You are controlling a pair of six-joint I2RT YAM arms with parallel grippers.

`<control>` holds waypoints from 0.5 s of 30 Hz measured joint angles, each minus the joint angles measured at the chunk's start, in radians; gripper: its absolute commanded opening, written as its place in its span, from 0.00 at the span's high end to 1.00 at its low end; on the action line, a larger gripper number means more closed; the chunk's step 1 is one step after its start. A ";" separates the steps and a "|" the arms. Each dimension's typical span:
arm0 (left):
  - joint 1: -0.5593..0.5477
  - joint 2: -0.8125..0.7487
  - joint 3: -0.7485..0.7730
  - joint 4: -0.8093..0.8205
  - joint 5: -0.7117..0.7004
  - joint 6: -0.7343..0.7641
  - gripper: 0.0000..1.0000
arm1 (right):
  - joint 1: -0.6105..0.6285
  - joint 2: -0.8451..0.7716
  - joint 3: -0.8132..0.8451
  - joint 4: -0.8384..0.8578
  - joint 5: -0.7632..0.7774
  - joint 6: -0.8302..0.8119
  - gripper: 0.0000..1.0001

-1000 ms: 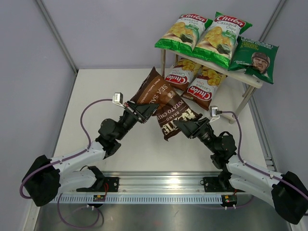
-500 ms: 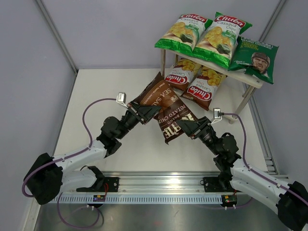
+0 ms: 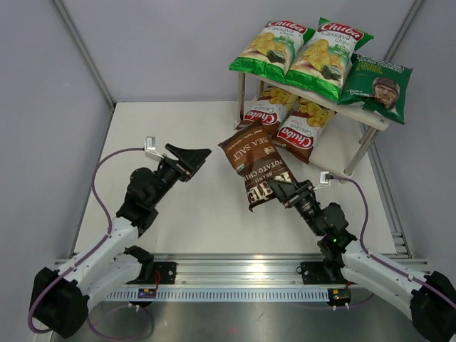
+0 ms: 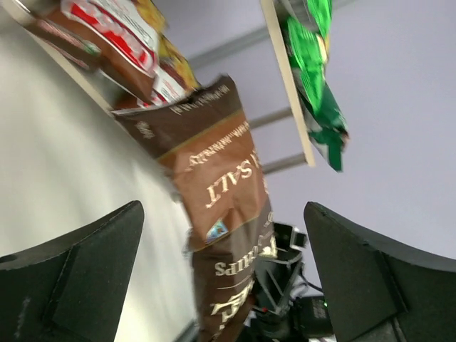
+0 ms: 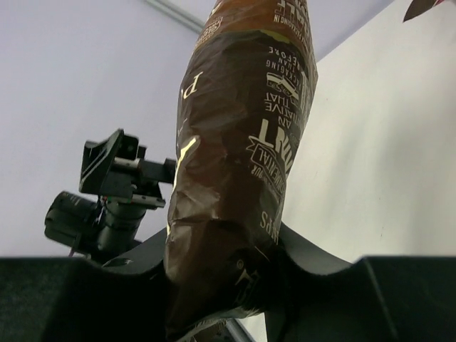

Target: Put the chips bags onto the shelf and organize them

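The dark brown Kettle chips bag (image 3: 255, 162) is held up off the table in front of the shelf (image 3: 360, 149). My right gripper (image 3: 276, 189) is shut on its lower end; the right wrist view shows the bag (image 5: 242, 142) pinched between those jaws (image 5: 228, 285). My left gripper (image 3: 196, 158) is open and empty, clear of the bag on its right. In the left wrist view the bag (image 4: 221, 164) hangs beyond the wide jaws (image 4: 222, 210). Two green Chuba bags (image 3: 274, 44) (image 3: 328, 55) and a dark green portrait bag (image 3: 377, 85) lie on the top board. Two brown-red Chuba bags (image 3: 265, 112) (image 3: 303, 128) lie on the lower tier.
The shelf stands at the table's back right, its front leg close to the right arm. Grey walls enclose the white table (image 3: 178, 214) on the left, back and right. The metal rail (image 3: 235, 274) with both arm bases runs along the near edge.
My left gripper opened, let go of the Kettle bag and drew back to the left. My right gripper shut on the bag's lower end, and the bag swung right toward the shelf.
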State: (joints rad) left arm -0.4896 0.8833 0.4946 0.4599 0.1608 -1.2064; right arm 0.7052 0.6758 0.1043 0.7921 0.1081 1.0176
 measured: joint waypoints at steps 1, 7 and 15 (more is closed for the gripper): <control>0.024 -0.035 -0.002 -0.040 -0.001 0.018 0.01 | 0.000 0.002 0.000 0.002 0.015 0.000 0.89; 0.121 -0.167 0.003 -0.262 0.003 0.128 0.01 | -0.006 0.051 0.006 0.009 0.143 0.023 0.89; 0.138 -0.227 0.132 -0.590 0.084 0.357 0.01 | -0.118 0.218 0.063 0.092 0.189 0.062 0.89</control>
State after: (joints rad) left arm -0.3515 0.6559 0.6270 -0.1299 0.2447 -0.8490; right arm 0.5869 0.8936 0.1673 0.8837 0.2970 1.0794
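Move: The right hand alone holds the brown bag by its near end; the lower shelf's free right end lies about 17 cm ahead, 19 cm to its right and some 14 cm below. The right Chuba bag stands roughly 16 cm ahead and 9 cm right, the left Chuba bag 21 cm ahead and 3 cm left, both about 12 cm lower; the dark green bag is above the free end. From the left hand that free end is some 12 cm ahead, 42 cm right and 19 cm below. With its fingers still pinching the near end of the brown bag, the right hand carries it about 6 cm forward and 4 cm to the right at nearly level height, towards the lower shelf and its Chuba bags, while turning some 15 degrees clockwise. The left hand, empty and already open, draws away about 5 cm to the left, then eases back some 3 cm as its left side rolls up about 20 degrees. ##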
